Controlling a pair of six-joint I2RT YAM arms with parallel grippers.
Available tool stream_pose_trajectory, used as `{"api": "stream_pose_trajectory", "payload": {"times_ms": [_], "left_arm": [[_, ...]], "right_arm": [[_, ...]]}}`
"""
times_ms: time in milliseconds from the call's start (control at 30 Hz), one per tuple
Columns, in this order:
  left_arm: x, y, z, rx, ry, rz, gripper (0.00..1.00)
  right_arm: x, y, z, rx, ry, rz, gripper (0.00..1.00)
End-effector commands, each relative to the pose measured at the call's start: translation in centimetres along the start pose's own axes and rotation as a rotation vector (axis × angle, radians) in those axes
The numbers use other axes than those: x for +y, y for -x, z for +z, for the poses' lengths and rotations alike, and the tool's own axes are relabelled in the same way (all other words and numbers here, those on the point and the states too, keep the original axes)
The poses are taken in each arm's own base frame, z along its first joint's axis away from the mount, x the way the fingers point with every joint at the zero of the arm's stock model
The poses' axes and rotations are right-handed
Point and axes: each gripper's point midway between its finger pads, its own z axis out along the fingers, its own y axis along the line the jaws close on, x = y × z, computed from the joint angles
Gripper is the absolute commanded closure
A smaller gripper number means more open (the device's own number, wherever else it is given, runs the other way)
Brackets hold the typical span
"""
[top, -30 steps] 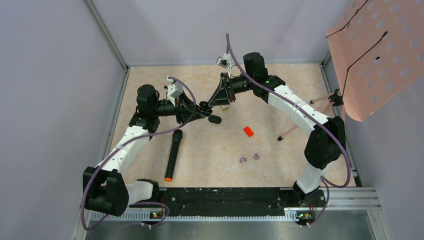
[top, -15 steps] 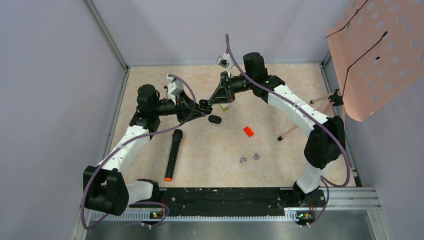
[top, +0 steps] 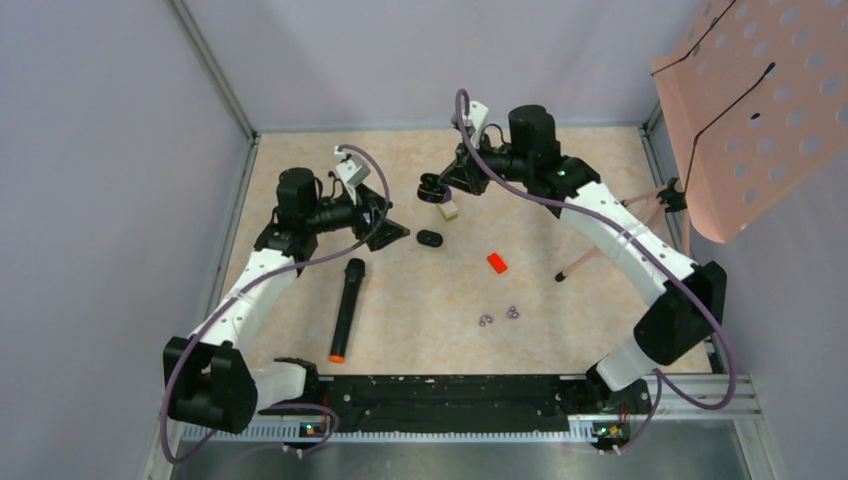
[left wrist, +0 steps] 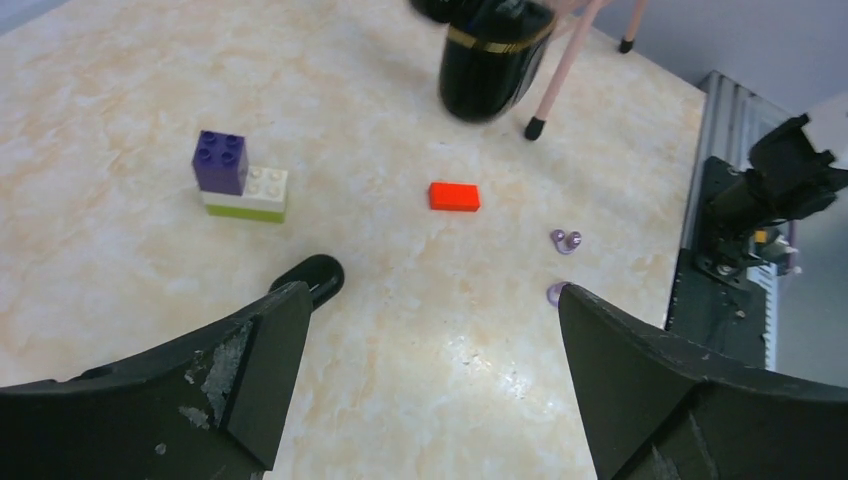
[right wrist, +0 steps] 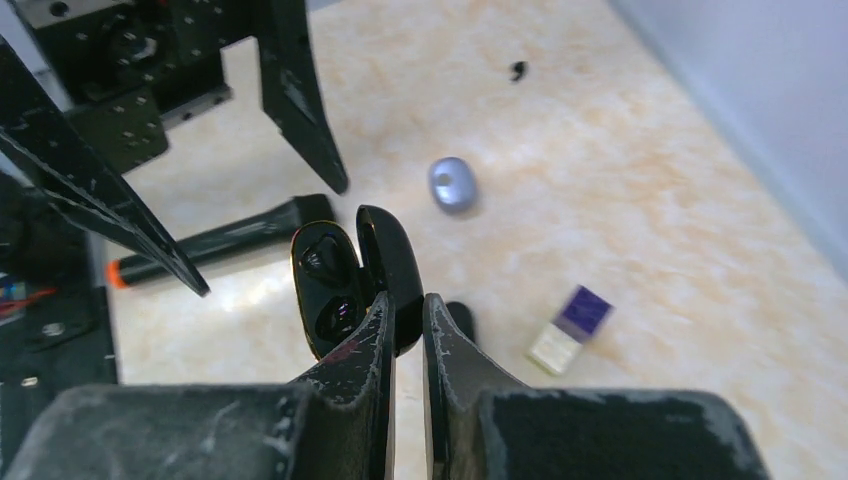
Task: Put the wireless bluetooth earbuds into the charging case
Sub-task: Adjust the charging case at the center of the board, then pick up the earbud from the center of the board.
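Observation:
The black charging case [top: 428,188] hangs open above the table, with my right gripper [top: 441,184] shut on it. In the right wrist view the case [right wrist: 335,285] shows two glossy sockets, and its lid runs between the fingers of my right gripper [right wrist: 405,305]. The left wrist view has the case [left wrist: 495,55] at the top. My left gripper [top: 388,228] stands open and empty to its left [left wrist: 430,295]. A black oval object [top: 430,238] lies on the table [left wrist: 318,277]. A tiny curled black piece [right wrist: 517,70] lies farther off.
A black microphone [top: 345,308] with an orange end lies at front left. A purple, white and green brick stack [top: 448,210], a red brick [top: 497,263] and purple rings [top: 487,320] are mid-table. A pink perforated board on a stand [top: 740,100] is at the right. A grey-blue oval [right wrist: 453,185] lies near the left fingers.
My left gripper has opened and let go of the case, drawing back to the left. The right arm has carried the case up and toward the back right.

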Motion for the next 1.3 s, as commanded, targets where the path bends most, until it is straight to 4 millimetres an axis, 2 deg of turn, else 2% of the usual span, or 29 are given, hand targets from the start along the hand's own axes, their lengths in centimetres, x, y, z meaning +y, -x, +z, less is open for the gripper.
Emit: {"api": "stream_pose_trajectory", "payload": {"times_ms": [0,100,167,267,300,333,400,467,600,700,800,867,967,1000,1033,1267], "left_arm": [[2.7,1.5,-1.6,0.01,0.215,0.061,0.01],[10.1,1.3,-3.7,0.036,0.616,-0.006,0.01],[14.7,-0.3,-5.0,0.121,0.832,-0.081,0.05],[20.2,-0.9,-6.2,0.151,1.015,-0.198,0.26],[22.3,-0.4,-6.8,0.138,1.09,-0.231,0.29],[24.0,-1.5,-7.1,0.156,1.143,-0.278,0.3],[27.2,-0.7,-7.3,0.138,1.218,-0.304,0.35],[29.9,-1.1,-7.5,0.132,1.276,-0.322,0.47],[34.6,-2.5,-8.3,0.145,1.371,-0.325,0.48],[37.0,-4.1,-8.5,0.166,1.389,-0.333,0.47],[38.4,-5.7,-8.1,0.154,1.371,-0.372,0.48],[39.0,-6.5,-7.3,0.162,1.332,-0.388,0.52],[40.1,-5.6,-7.0,0.144,1.334,-0.366,0.57],[41.0,-5.8,-8.4,0.133,1.361,-0.385,0.58],[41.5,-5.8,-8.7,0.13,1.366,-0.388,0.59],[42.7,-8.5,-7.5,0.211,1.275,-0.404,0.6]], "right_arm": [[-2.6,2.6,-3.2,-0.063,-0.248,-0.213,1.0],[-3.6,1.8,-3.9,-0.041,-0.32,-0.252,1.0],[-3.8,1.0,-4.3,-0.023,-0.342,-0.255,1.0],[-3.4,0.1,-4.7,-0.013,-0.337,-0.249,1.0],[-3.2,-0.2,-4.7,-0.008,-0.332,-0.247,1.0],[-3.1,-0.5,-4.8,-0.002,-0.33,-0.244,1.0],[-3.1,-1.1,-4.8,0.008,-0.331,-0.237,1.0],[-3.2,-1.4,-4.9,0.016,-0.334,-0.231,1.0],[-3.6,-2.1,-5.1,0.03,-0.343,-0.213,1.0],[-4.0,-2.6,-5.2,0.045,-0.351,-0.201,1.0],[-4.3,-2.9,-5.2,0.06,-0.358,-0.194,1.0],[-4.6,-3.2,-5.1,0.071,-0.36,-0.185,1.0],[-4.8,-3.5,-4.9,0.083,-0.36,-0.167,1.0],[-4.8,-3.5,-4.8,0.084,-0.36,-0.162,1.0],[-4.9,-3.6,-4.7,0.087,-0.358,-0.159,1.0],[-5.7,-3.3,-4.0,0.093,-0.361,-0.157,1.0]]}}
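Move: The small black earbud lies far out on the board, about 33 cm ahead of the left hand, 23 cm to its left and 24 cm below; on the way, the grey mouse is some 20 cm ahead, 10 cm left. The right hand already holds the open charging case; the red block lies about 2 cm ahead of it and 13 cm right, the oval case 8 cm ahead and 3 cm left, the toy bricks 18 cm ahead and 1 cm right, all nearly 30 cm below. The open charging case, still pinched in the right fingers, is carried some 7 cm right and then 5 cm down towards the red block, the fingers tilting further down and swinging clockwise. Meanwhile the empty left hand sweeps forward, left and down past the mouse to the earbud, turning from pointing right to pointing forward and down, its fingers closing from wide open to under half without touching it. ##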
